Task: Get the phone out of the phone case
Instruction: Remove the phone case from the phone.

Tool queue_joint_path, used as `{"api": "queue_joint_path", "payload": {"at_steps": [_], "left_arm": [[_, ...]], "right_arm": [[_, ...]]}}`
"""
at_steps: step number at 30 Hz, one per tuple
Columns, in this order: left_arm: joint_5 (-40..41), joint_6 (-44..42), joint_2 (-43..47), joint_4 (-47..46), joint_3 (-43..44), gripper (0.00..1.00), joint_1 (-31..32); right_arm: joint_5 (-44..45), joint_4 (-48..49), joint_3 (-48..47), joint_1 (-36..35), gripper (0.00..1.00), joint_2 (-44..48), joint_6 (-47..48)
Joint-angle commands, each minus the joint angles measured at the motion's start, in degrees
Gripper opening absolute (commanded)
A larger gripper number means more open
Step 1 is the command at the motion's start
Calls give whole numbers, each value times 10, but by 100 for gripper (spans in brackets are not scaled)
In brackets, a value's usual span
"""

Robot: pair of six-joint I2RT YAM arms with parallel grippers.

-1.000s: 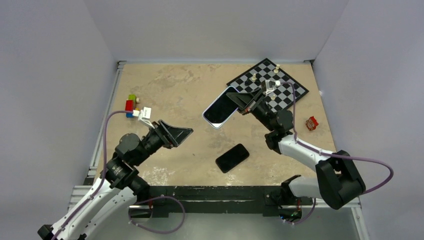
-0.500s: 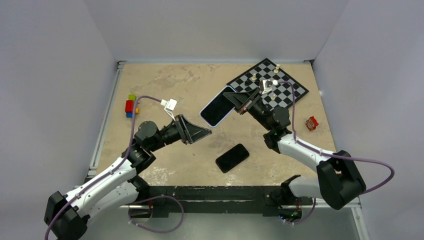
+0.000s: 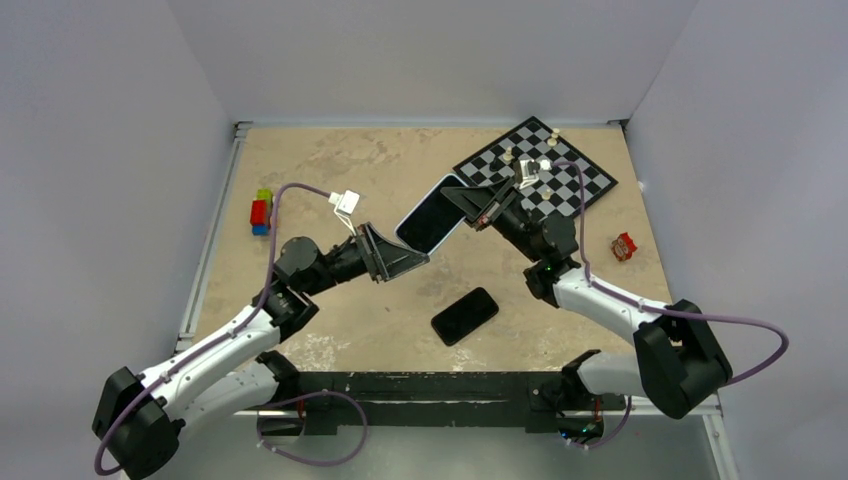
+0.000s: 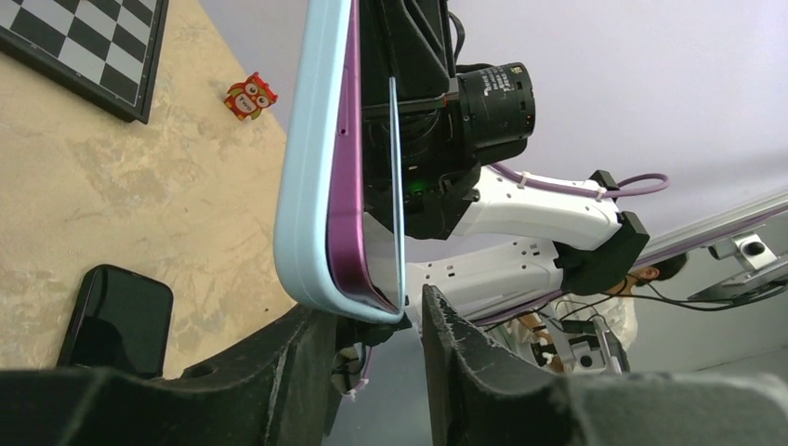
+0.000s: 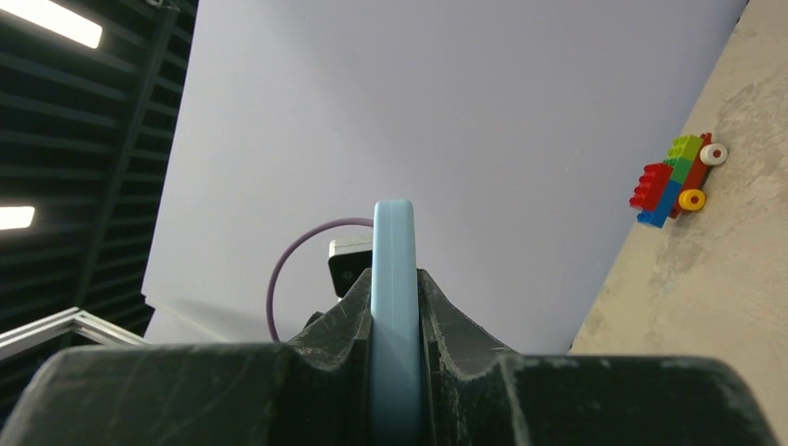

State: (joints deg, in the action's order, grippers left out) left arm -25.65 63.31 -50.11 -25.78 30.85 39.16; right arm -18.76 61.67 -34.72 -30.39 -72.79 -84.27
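The phone (image 3: 432,218), dark screen up, sits in a light-blue phone case (image 3: 403,234) held tilted above the table. My right gripper (image 3: 458,197) is shut on the case's far end; its wrist view shows the case edge (image 5: 393,242) pinched between both fingers. My left gripper (image 3: 412,250) has come to the phone's near lower corner. In the left wrist view the case (image 4: 302,186) and the phone's purple side (image 4: 342,186) dip between the left gripper's (image 4: 372,307) fingers. The jaws stand partly open, with a gap showing on the screen side.
A second black phone (image 3: 465,315) lies flat on the table below the held one. A chessboard (image 3: 565,180) with a few pieces is at the back right, a small red owl toy (image 3: 624,246) to its right. Toy bricks (image 3: 262,210) lie at the left edge.
My left arm has swung right and forward to the phone's lower corner, and its jaws have narrowed. The right gripper has shifted the cased phone slightly left.
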Motion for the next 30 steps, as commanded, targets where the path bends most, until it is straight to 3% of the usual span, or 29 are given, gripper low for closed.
{"api": "queue_joint_path", "payload": {"at_steps": [1, 13, 19, 24, 30], "left_arm": [[-14, 15, -10, -47, 21, 40, 3], [-29, 5, -20, -44, 19, 20, 3], [42, -120, 10, -77, -31, 3, 6], [108, -277, -3, -225, -110, 0, 7], [53, -319, -83, -416, -133, 0, 7]], "right_arm": [[23, 53, -32, -8, 0, 8, 4], [28, 41, -42, -10, 0, 10, -5], [10, -12, -48, -10, 0, 16, -77], [-31, -20, -55, -10, 0, 5, -172], [-57, -34, -37, -10, 0, 17, -233]]}}
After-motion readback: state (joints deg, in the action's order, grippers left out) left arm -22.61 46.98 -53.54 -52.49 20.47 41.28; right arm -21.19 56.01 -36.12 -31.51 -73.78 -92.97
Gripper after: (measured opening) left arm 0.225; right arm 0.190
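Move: The phone case, held by the right hand with the phone in it, has its middle some 7 cm ahead of the left hand, 1 cm to its right and 3 cm higher; its near corner is already between the left hand's open tips. From the right hand the middle is about 4 cm back, 3 cm left and 2 cm lower. On the table, the spare phone lies about 10 cm back and 10 cm right of the left hand, 25 cm below it. The left fingers close from about half open and pinch the near corner of the phone case. Then, almost in place, the left wrist rolls so that its forward side tips up some 25 degrees. The right hand keeps its grip and turns the opposite way by about 10 degrees, easing about 1 cm left and 1 cm down. ##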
